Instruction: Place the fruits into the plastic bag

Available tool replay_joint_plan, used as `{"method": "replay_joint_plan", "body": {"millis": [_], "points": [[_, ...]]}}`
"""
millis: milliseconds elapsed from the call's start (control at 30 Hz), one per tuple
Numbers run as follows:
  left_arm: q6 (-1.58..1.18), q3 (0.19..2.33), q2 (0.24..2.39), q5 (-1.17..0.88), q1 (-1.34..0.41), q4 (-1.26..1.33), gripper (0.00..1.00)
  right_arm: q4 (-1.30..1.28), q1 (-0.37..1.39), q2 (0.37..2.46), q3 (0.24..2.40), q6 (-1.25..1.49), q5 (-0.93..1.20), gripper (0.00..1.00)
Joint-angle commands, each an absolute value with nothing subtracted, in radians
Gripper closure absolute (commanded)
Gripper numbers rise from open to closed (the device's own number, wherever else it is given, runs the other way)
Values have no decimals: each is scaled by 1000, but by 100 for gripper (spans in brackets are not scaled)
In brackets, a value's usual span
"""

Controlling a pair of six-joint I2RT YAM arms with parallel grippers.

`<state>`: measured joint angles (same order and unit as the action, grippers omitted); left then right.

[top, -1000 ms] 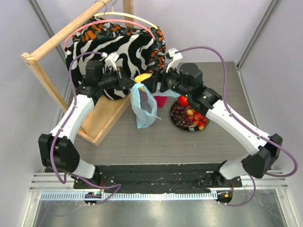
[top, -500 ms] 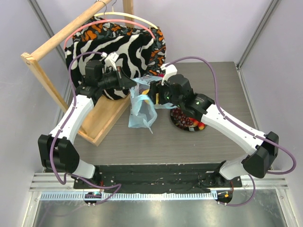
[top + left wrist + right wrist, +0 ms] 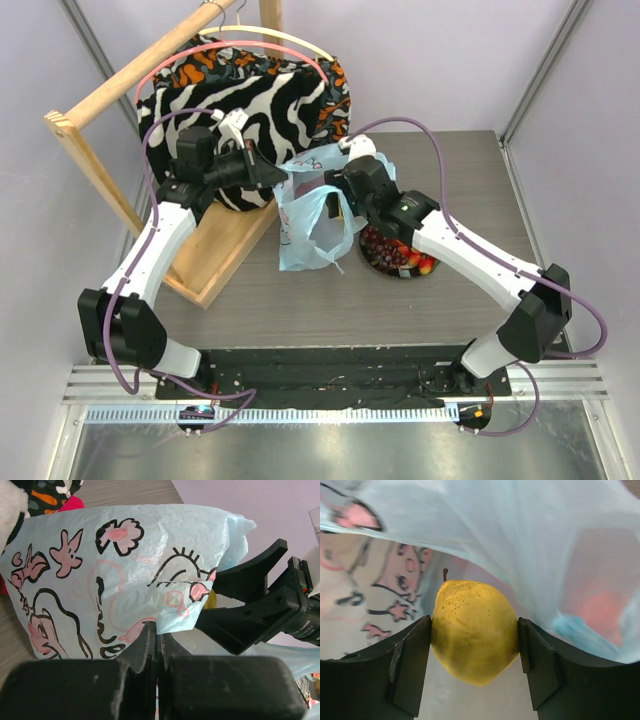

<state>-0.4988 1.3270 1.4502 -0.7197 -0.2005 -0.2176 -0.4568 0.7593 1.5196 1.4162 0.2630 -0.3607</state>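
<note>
The light-blue plastic bag (image 3: pixel 308 228) hangs open over the table, printed with pink shells and a cartoon girl (image 3: pixel 115 565). My left gripper (image 3: pixel 279 178) is shut on the bag's upper edge (image 3: pixel 157 630) and holds it up. My right gripper (image 3: pixel 335 190) reaches into the bag's mouth from the right. It is shut on a yellow fruit (image 3: pixel 474 630), with bag film all around it. In the top view the yellow fruit is hidden by the bag and arm. More fruits, dark grapes (image 3: pixel 385 250) and red-yellow balls (image 3: pixel 424 264), lie on the dark plate (image 3: pixel 397 274).
Zebra-striped fabric (image 3: pixel 262 108) hangs on hangers from a wooden rack (image 3: pixel 100 95) at the back left. The rack's base frame (image 3: pixel 215 262) lies on the table just left of the bag. My right arm (image 3: pixel 470 262) passes over the plate.
My right gripper has moved down with the yellow fruit, from beside the bag into its mouth. The bag has spread wider. The left gripper has kept its hold.
</note>
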Motion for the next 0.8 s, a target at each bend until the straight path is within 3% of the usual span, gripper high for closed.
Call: {"method": "replay_joint_plan", "body": {"millis": [0,467,767], "points": [[-525,1321,1434,-768,-193,-155,100,-338,767,1554,1460,300,-165,99],[-554,1307,1439,-787,-193,-123,100,-362,746,1819,1433,327,-179,99],[-537,1312,1431,-762,-190,-143,100,-368,712,1882,1419,347,-164,98]]}}
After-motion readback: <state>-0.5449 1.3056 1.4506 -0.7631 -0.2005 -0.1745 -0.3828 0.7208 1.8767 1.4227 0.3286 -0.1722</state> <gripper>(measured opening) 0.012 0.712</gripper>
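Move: Inside the mouth of the plastic bag, the right hand already grips the yellow pear; the floor of the bag lies about 20 cm below that hand and some 5 cm to its left. The rim pinched by the left gripper is roughly 10 cm left, 3 cm ahead and 5 cm above; the fruit plate sits some 16 cm right, 3 cm ahead and 22 cm below. From the left hand, the bag floor is about 25 cm down, 5 cm right and 1 cm back. Swinging about 5 cm left first, almost level, the right hand then plunges some 15 cm down between the bag's walls towards its floor, easing slightly forward and slowing near the end. Its fingers tip about 20 degrees further downward and keep their grip on the pear, while the left gripper stays put, still pinching the rim. ##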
